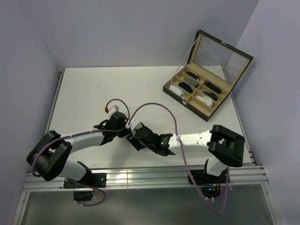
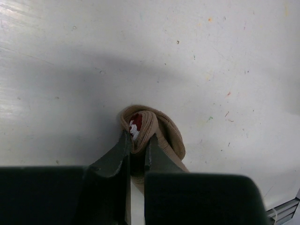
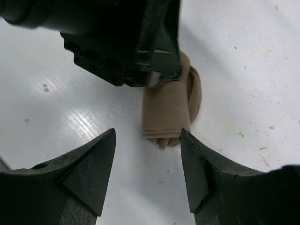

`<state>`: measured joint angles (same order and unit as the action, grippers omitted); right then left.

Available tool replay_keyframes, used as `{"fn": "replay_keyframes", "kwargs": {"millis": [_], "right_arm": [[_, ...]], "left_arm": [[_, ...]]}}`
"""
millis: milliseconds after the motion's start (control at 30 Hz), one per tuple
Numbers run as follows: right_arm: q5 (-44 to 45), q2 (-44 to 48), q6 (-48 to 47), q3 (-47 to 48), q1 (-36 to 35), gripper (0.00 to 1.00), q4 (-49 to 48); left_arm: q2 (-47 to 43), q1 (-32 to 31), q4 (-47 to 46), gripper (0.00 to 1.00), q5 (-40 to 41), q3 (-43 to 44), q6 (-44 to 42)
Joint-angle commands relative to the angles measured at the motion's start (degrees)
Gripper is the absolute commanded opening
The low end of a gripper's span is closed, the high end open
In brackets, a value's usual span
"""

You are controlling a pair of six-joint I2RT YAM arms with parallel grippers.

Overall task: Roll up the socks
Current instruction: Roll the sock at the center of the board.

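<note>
A tan-brown sock [image 2: 161, 133] lies rolled into a short bundle on the white table, with a bit of its dark red and white cuff showing at the core. My left gripper [image 2: 138, 140] is shut on one end of the roll, its fingers pinching the fabric. From the right wrist view the same sock [image 3: 166, 112] sits just beyond my right gripper [image 3: 147, 136], which is open with nothing between its fingers. The left gripper [image 3: 136, 47] covers the roll's far end. From above, both grippers meet near the table's front middle [image 1: 131, 132] and hide the sock.
A black box [image 1: 199, 96] with a raised glass lid stands at the back right, with small sock rolls in its compartments. A purple cable [image 1: 154, 107] loops over the table between the arms. A metal rail [image 1: 140, 177] runs along the near edge.
</note>
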<state>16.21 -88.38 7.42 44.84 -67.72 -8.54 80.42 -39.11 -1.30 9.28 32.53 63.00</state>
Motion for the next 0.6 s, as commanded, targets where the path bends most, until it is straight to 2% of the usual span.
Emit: {"fn": "replay_keyframes", "kwargs": {"millis": [0, 367, 467, 567], "right_arm": [[8.3, -4.4, -4.9, 3.2, -2.5, 0.65, -3.2], [15.7, -14.5, -6.8, 6.2, -4.3, 0.65, -3.8], [16.0, -16.6, -6.8, 6.6, -4.3, 0.56, -3.0], [15.0, -17.5, -6.2, 6.9, -4.1, 0.28, -1.2]], "left_arm": [[2.1, 0.0, 4.2, 0.00, -1.5, 0.1, -2.9], [3.4, 0.1, 3.9, 0.00, -4.1, 0.5, -4.6], [3.9, 0.0, 3.8, 0.00, -4.9, 0.8, -5.2], [4.0, 0.0, 3.7, 0.00, -5.7, 0.9, -5.6]]}}
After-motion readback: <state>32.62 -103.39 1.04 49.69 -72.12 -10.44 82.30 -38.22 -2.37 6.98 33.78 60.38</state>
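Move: The partly rolled brown sock lies about 4 cm ahead of the right hand, 1 cm to its left and 6 cm below its open fingers. The left fingers, which already pinch the roll, are some 4 cm ahead of the right hand, 4 cm to its left and 5 cm lower. From the left hand, the sock's middle is level with it fore and aft, about 3 cm to the right and 1 cm below. The right hand sinks about 5 cm, easing forward, and pinches the sock's near edge; the left keeps hold. ##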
